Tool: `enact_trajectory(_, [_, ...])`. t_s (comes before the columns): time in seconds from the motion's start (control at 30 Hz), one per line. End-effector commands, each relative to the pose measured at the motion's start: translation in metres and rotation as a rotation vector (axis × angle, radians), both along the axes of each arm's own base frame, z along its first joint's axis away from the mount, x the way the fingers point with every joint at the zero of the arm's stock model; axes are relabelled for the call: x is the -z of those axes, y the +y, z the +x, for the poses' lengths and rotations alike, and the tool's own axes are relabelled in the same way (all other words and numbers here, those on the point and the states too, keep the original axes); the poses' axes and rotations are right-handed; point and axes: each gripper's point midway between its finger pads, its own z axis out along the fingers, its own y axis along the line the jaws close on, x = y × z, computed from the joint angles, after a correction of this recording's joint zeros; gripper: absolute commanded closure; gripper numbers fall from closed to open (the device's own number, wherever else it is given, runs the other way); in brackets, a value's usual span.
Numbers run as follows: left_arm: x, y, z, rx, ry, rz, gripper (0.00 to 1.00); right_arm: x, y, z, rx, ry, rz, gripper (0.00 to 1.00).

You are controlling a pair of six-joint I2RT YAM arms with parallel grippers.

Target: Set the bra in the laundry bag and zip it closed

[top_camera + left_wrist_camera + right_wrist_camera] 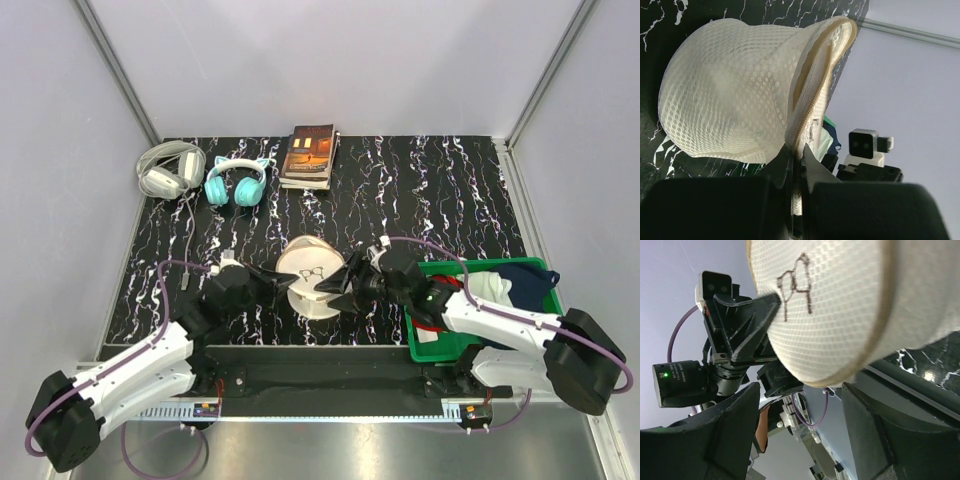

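The laundry bag (310, 275) stands upright mid-table, a round cream mesh shell whose flat face (810, 315) bears a small black drawing. My left gripper (799, 165) is shut on the bag's zip rim (810, 85), pinching it from the left side (285, 280). On the bag's right side my right gripper (345, 282) is open. Its dark fingers (735, 430) stand wide apart just below the bag's tan rim (840, 380), with nothing between them. The bra does not show in any view.
A green bin (480, 264) at the right holds a pale cloth and a dark blue cloth (525, 280). At the back lie white-grey headphones (168, 168), teal cat-ear headphones (236, 182) and a dark book (311, 155). Grey walls enclose the table.
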Motion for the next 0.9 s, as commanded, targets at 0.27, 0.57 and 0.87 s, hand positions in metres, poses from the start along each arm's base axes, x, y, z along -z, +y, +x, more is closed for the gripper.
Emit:
enact_trajectory(0.27, [-0.015, -0.002, -0.001, -0.019, -0.023, -0.092, 1.0, 0.0, -0.001, 0.005, 0.063, -0.046, 0.048, 0.26])
enact_trajectory(0.57, [-0.017, -0.009, -0.015, 0.097, -0.059, -0.053, 0.8, 0.003, 0.013, 0.021, 0.095, -0.045, 0.062, 0.64])
enact_trajectory(0.87, [0.001, 0.025, -0.031, 0.196, -0.2, 0.284, 0.18, -0.003, -0.004, 0.035, 0.177, 0.036, 0.089, 0.88])
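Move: The right gripper, open, has the near edge of the laundry bag's zip rim just past its fingertips, about 1 cm ahead, 2 cm to its left and 2 cm below. From the left gripper, shut on the same rim, that spot is some 7 cm to the right and 2 cm back, about level. The lid's glasses drawing lies roughly 4 cm ahead and 4 cm left of the right hand; the green bin is 35 cm to its right, 2 cm back and 12 cm lower. Sink the right gripper almost 4 cm onto the laundry bag's near rim, then ease it forward about 2 cm with a slight rise while its fingers close and pinch the zip edge. Keep the left gripper's hold until the right is closing; then open it wide and draw it back about 3 cm and slightly down, off the rim. ##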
